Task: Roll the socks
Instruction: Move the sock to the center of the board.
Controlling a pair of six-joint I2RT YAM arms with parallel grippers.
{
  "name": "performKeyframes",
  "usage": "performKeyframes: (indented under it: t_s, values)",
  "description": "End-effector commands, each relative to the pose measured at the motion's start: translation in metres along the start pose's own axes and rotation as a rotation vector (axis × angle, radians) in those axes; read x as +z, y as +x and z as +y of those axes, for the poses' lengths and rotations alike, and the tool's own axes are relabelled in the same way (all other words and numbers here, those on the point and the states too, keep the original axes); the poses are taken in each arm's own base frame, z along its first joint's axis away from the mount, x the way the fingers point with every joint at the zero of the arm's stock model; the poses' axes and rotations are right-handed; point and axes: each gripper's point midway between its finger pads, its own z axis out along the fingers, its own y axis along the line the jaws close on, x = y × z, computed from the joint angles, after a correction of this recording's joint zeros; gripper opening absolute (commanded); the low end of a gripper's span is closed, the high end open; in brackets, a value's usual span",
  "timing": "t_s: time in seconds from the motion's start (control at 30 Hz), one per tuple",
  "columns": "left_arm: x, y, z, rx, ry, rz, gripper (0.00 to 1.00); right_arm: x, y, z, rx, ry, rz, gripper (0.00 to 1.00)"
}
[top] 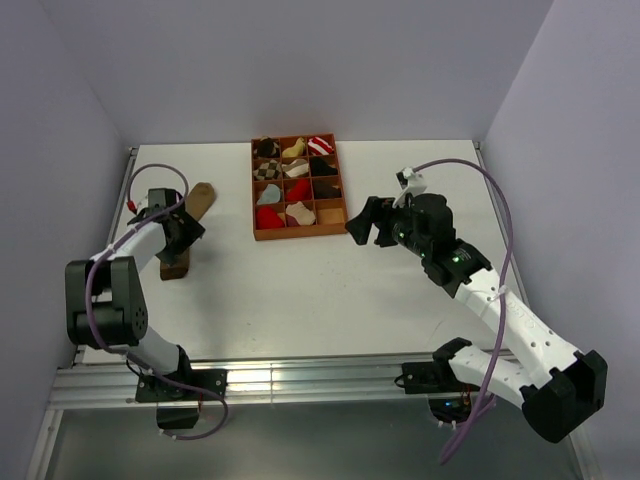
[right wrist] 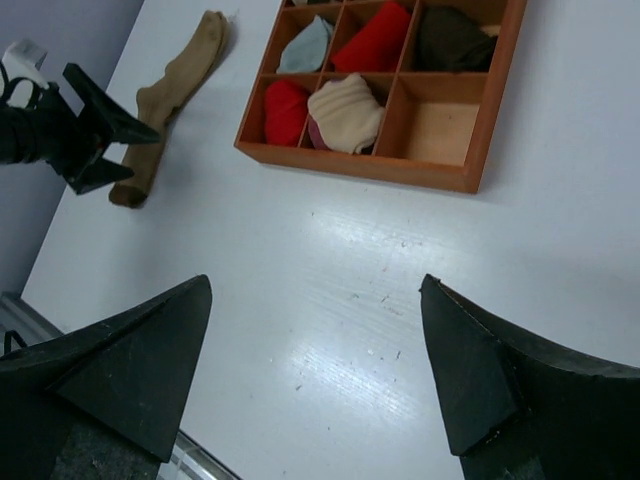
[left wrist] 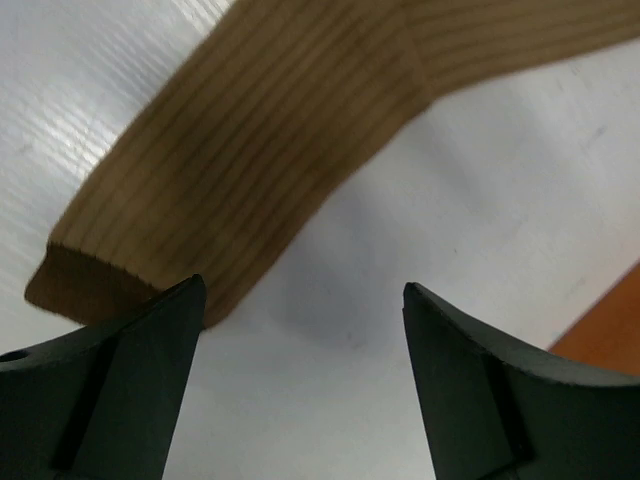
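The plain brown sock [top: 202,198] lies flat at the table's left. It also shows in the right wrist view [right wrist: 175,85] and, ribbed, in the left wrist view [left wrist: 260,130]. My left gripper [top: 189,230] is open low over its lower half. In the left wrist view the gripper [left wrist: 300,300] has bare table between its jaws, and the sock's end lies by the left finger [left wrist: 130,380]. My right gripper [top: 364,222] is open and empty in the air right of the tray; its wrist view [right wrist: 316,290] shows only table between the jaws. A beige and maroon sock [right wrist: 345,110] and a red-and-white one [top: 320,146] sit in the tray.
An orange wooden tray [top: 297,236] with several compartments stands at the back middle and holds small bundles: red [right wrist: 283,110], light blue [right wrist: 305,45] and dark [right wrist: 450,35]. Its near right compartment [right wrist: 440,130] is bare. Grey walls close in the table at left, back and right.
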Motion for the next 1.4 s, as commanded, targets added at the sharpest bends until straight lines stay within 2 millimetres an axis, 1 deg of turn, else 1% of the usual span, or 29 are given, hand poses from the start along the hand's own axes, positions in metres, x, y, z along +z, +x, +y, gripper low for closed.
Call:
performKeyframes:
  t_s: [0.0, 0.03, 0.07, 0.13, 0.17, 0.2, 0.27, 0.3, 0.33, 0.37, 0.4, 0.43, 0.47, 0.53, 0.57, 0.63, 0.67, 0.7, 0.77, 0.83, 0.87, 0.93, 0.97, 1.07, 1.1, 1.17, 1.2, 1.27, 1.37]
  values:
    - [0.013, -0.020, 0.002, 0.009, -0.032, -0.033, 0.85, -0.007, 0.003, 0.009, 0.018, -0.056, -0.017, 0.92]
    - [0.022, -0.013, 0.009, 0.008, -0.056, 0.000, 0.85, -0.009, 0.006, 0.008, 0.018, -0.059, -0.019, 0.92]
    - [0.026, -0.011, 0.016, 0.000, -0.073, 0.017, 0.85, -0.009, 0.007, 0.007, 0.017, -0.056, -0.017, 0.92]
    - [0.031, 0.005, 0.024, -0.007, -0.093, 0.083, 0.84, -0.011, 0.009, 0.005, 0.014, -0.050, -0.019, 0.92]
    - [0.030, 0.012, 0.022, -0.017, -0.078, 0.111, 0.83, -0.011, 0.009, 0.003, 0.009, -0.039, -0.019, 0.92]
    - [0.030, 0.025, 0.023, -0.024, -0.069, 0.154, 0.81, -0.011, 0.009, 0.000, 0.005, -0.024, -0.023, 0.92]
    - [0.019, 0.046, 0.013, -0.078, -0.020, 0.218, 0.81, -0.012, 0.007, -0.004, -0.009, -0.003, -0.025, 0.92]
    - [0.012, 0.061, 0.016, -0.092, -0.014, 0.248, 0.81, -0.013, 0.006, -0.006, -0.013, 0.009, -0.029, 0.92]
    - [0.006, 0.075, 0.005, -0.148, 0.028, 0.294, 0.81, -0.014, 0.003, -0.007, -0.017, 0.012, -0.036, 0.92]
    - [-0.002, 0.092, -0.007, -0.142, 0.065, 0.323, 0.81, -0.014, 0.003, -0.008, -0.022, 0.018, -0.035, 0.92]
    - [-0.010, 0.115, -0.013, -0.139, 0.088, 0.366, 0.81, -0.015, 0.002, -0.009, -0.022, 0.022, -0.037, 0.92]
    - [-0.022, 0.120, -0.035, -0.185, 0.157, 0.377, 0.81, -0.016, 0.001, -0.008, -0.024, 0.021, -0.039, 0.92]
    - [-0.038, 0.144, -0.057, -0.129, 0.215, 0.410, 0.82, -0.016, 0.000, -0.008, -0.025, 0.019, -0.039, 0.92]
    - [-0.064, 0.159, -0.086, -0.069, 0.298, 0.430, 0.84, -0.017, -0.003, -0.006, -0.027, 0.018, -0.041, 0.92]
    - [-0.085, 0.166, -0.106, -0.005, 0.335, 0.430, 0.84, -0.018, -0.002, -0.006, -0.034, 0.018, -0.031, 0.92]
    - [-0.105, 0.161, -0.117, 0.102, 0.376, 0.382, 0.88, -0.021, -0.005, -0.005, -0.043, 0.014, -0.035, 0.92]
    - [-0.121, 0.148, -0.132, 0.145, 0.414, 0.334, 0.89, -0.022, -0.005, -0.004, -0.045, 0.013, -0.035, 0.92]
    - [-0.123, 0.137, -0.122, 0.184, 0.364, 0.279, 0.90, -0.024, -0.006, -0.003, -0.047, 0.007, -0.040, 0.92]
    - [-0.127, 0.105, -0.122, 0.306, 0.342, 0.152, 0.90, -0.027, -0.004, 0.002, -0.047, -0.025, -0.044, 0.92]
    - [-0.116, 0.081, -0.109, 0.423, 0.267, 0.057, 0.86, -0.028, 0.001, 0.005, -0.042, -0.050, -0.039, 0.91]
    - [-0.109, 0.064, -0.105, 0.434, 0.242, 0.020, 0.82, -0.028, 0.003, 0.008, -0.040, -0.073, -0.033, 0.91]
    - [-0.095, 0.046, -0.105, 0.494, 0.251, -0.021, 0.78, -0.026, 0.012, 0.006, -0.017, -0.071, -0.014, 0.91]
    - [-0.086, 0.031, -0.098, 0.477, 0.232, -0.037, 0.76, -0.026, 0.015, 0.004, -0.007, -0.064, -0.002, 0.91]
    - [-0.061, 0.009, -0.095, 0.451, 0.224, -0.064, 0.65, -0.024, 0.023, 0.000, 0.032, -0.053, 0.003, 0.89]
    - [-0.046, 0.011, -0.092, 0.442, 0.215, -0.036, 0.62, -0.024, 0.028, -0.005, 0.042, -0.037, -0.001, 0.89]
    - [-0.029, 0.008, -0.091, 0.388, 0.216, -0.014, 0.57, -0.024, 0.031, -0.009, 0.086, -0.016, -0.005, 0.89]
    - [-0.015, 0.013, -0.087, 0.381, 0.191, 0.013, 0.54, -0.025, 0.033, -0.011, 0.098, -0.010, -0.006, 0.89]
    - [-0.005, 0.014, -0.089, 0.350, 0.196, 0.031, 0.48, -0.024, 0.038, -0.013, 0.133, 0.001, -0.002, 0.88]
    - [0.011, 0.021, -0.090, 0.332, 0.198, 0.049, 0.44, -0.021, 0.051, -0.021, 0.159, 0.032, 0.029, 0.88]
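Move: The brown sock's middle lies about 4 cm ahead of the left hand, 2 cm to its left and 4 cm below; its cuff end is right beside the open fingers. The sock tray's middle is some 17 cm ahead and 31 cm to the right, and the red sock in its near left slot about 8 cm ahead and 22 cm right. From the right hand the brown sock lies roughly 45 cm left, 10 cm ahead and 23 cm below. Down a little onto the cuff end with open fingers, then a fast rightward and slightly backward sweep of some 23 cm, turning clockwise, drags the brown sock along. The left hand then rises, swings back left and forward, and sinks over the toe end, fingers half closing. The right hand eases about 5 cm down and 4 cm back, open and empty. ##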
